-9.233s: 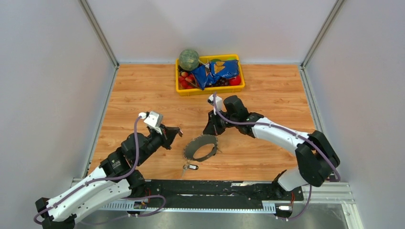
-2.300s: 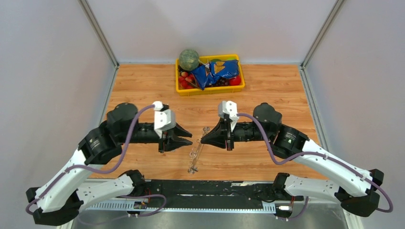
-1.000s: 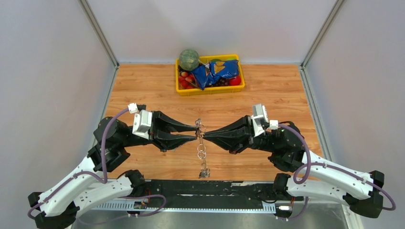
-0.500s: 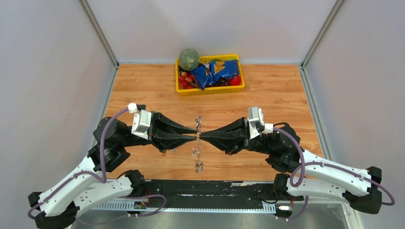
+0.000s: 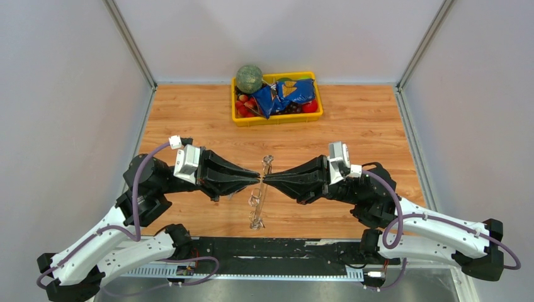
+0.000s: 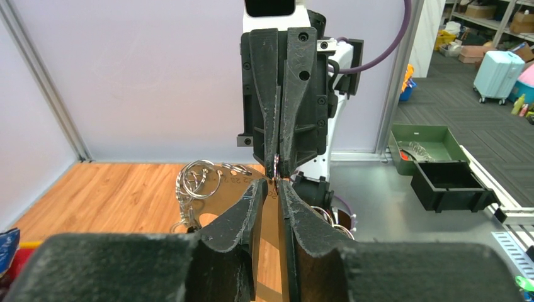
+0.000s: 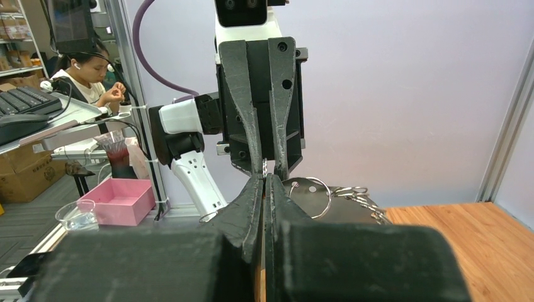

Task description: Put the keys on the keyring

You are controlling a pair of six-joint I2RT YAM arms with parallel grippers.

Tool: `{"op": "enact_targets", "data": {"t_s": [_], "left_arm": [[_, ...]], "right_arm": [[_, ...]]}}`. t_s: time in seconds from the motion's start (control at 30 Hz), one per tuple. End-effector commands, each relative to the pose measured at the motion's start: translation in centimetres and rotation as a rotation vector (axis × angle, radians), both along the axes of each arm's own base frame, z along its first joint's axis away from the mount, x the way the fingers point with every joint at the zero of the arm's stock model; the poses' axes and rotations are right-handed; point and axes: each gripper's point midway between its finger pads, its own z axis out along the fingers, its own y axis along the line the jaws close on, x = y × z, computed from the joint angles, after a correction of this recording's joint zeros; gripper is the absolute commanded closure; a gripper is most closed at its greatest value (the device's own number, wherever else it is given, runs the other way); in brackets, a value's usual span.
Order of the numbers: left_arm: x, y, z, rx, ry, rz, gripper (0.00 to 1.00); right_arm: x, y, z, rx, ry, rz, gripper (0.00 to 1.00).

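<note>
The keyring [image 5: 257, 200] hangs edge-on above the table's middle, between two grippers that meet tip to tip. My right gripper [image 5: 265, 178] is shut on its edge, seen up close in the right wrist view [image 7: 264, 175]. My left gripper [image 5: 257, 178] faces it from the left. In the left wrist view, its jaws [image 6: 275, 184] stand close on either side of the keyring's flat brown plate [image 6: 228, 189]. Whether the pads press the plate I cannot tell. Small silver rings [image 6: 198, 178] dangle from the plate. I cannot make out the keys.
A yellow tray [image 5: 277, 119] at the back centre holds a green ball [image 5: 249, 78], a blue bag [image 5: 286, 94] and red items. Grey walls close off the left, right and back of the wooden table [image 5: 189, 119].
The left jaws are closing around the keyring. The keyring has swung to hang more edge-on and tilted. Both arms have moved up.
</note>
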Motion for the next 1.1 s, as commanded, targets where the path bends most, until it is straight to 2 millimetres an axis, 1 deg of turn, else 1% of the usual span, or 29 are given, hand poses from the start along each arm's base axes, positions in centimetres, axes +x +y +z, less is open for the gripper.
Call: {"op": "enact_targets", "data": {"t_s": [0.0, 0.07, 0.1, 0.17, 0.37, 0.5, 0.53, 0.57, 0.67, 0.7, 0.8, 0.83, 0.87, 0.97, 1.07], "left_arm": [[-0.1, -0.2, 0.3, -0.007, -0.008, -0.014, 0.79], [-0.2, -0.2, 0.4, -0.005, -0.008, -0.018, 0.85], [-0.2, -0.2, 0.4, -0.004, -0.009, -0.018, 0.91], [-0.2, -0.2, 0.5, -0.003, -0.01, -0.023, 0.98], [0.2, -0.7, 0.4, 0.015, 0.011, -0.017, 1.0], [1.0, -0.6, 0.5, 0.022, 0.021, 0.027, 1.0], [1.2, -0.7, 0.0, 0.044, 0.032, 0.038, 1.0], [1.4, -0.7, -0.4, 0.064, 0.044, 0.044, 1.0], [2.3, -0.6, -0.7, 0.088, 0.051, 0.1, 1.0], [2.7, -0.4, -0.8, 0.097, 0.06, 0.125, 1.0], [3.5, 0.0, -1.2, 0.116, 0.059, 0.178, 1.0], [3.8, 0.1, -1.6, 0.13, 0.069, 0.201, 1.0], [4.0, 0.3, -1.6, 0.134, 0.064, 0.212, 1.0], [4.6, 0.7, -2.3, 0.159, 0.078, 0.259, 1.0], [5.2, 1.2, -2.7, 0.174, 0.087, 0.306, 1.0]], "right_arm": [[-0.6, -1.2, 3.4, 0.111, -0.051, -0.006, 1.0], [-0.6, -1.1, 3.4, 0.108, -0.053, -0.008, 1.0], [-0.6, -1.1, 3.4, 0.106, -0.053, -0.007, 1.0], [-0.6, -0.9, 3.3, 0.102, -0.054, -0.009, 1.0], [-0.3, -0.5, 2.8, 0.076, -0.051, -0.019, 1.0], [-0.2, -0.4, 2.4, 0.046, -0.04, -0.023, 1.0], [-0.2, -0.5, 2.3, 0.038, -0.037, -0.024, 1.0], [-0.2, -0.5, 2.4, 0.028, -0.034, -0.026, 0.98], [-0.1, -0.7, 2.1, -0.024, -0.033, -0.038, 0.84], [0.0, -0.8, 2.1, -0.034, -0.034, -0.045, 0.79], [0.6, -1.7, 1.7, -0.067, -0.035, -0.097, 0.58], [0.9, -2.1, 1.6, -0.081, -0.035, -0.123, 0.53], [1.2, -2.6, 1.7, -0.09, -0.034, -0.15, 0.5], [2.0, -3.8, 1.9, -0.114, -0.039, -0.217, 0.44], [3.1, -4.4, 1.7, -0.145, -0.023, -0.287, 0.42]]}}
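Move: At the meeting fingertips, the keyring's small upper ring is pinched by the right hand about 1 cm to its left, and lies between or just beyond the left hand's parted fingers, some 1 cm to their right, at the same height. The metal band of the keyring hangs about 6 cm below the left hand, roughly centred under it. A key with a black fob lies on the table, around 8 cm ahead, 8 cm left and 43 cm below the left hand. Closing its partly open fingers, the left hand pinches the small ring and holds nearly still beside the right hand. Then the right fingers open wide, let go and back off about 3 cm to the right and slightly forward, while the left hand carries the keyring down about 5 cm and forward nearly as far, tipping its fingertips downward and swinging them counter-clockwise, each some 10 degrees. ##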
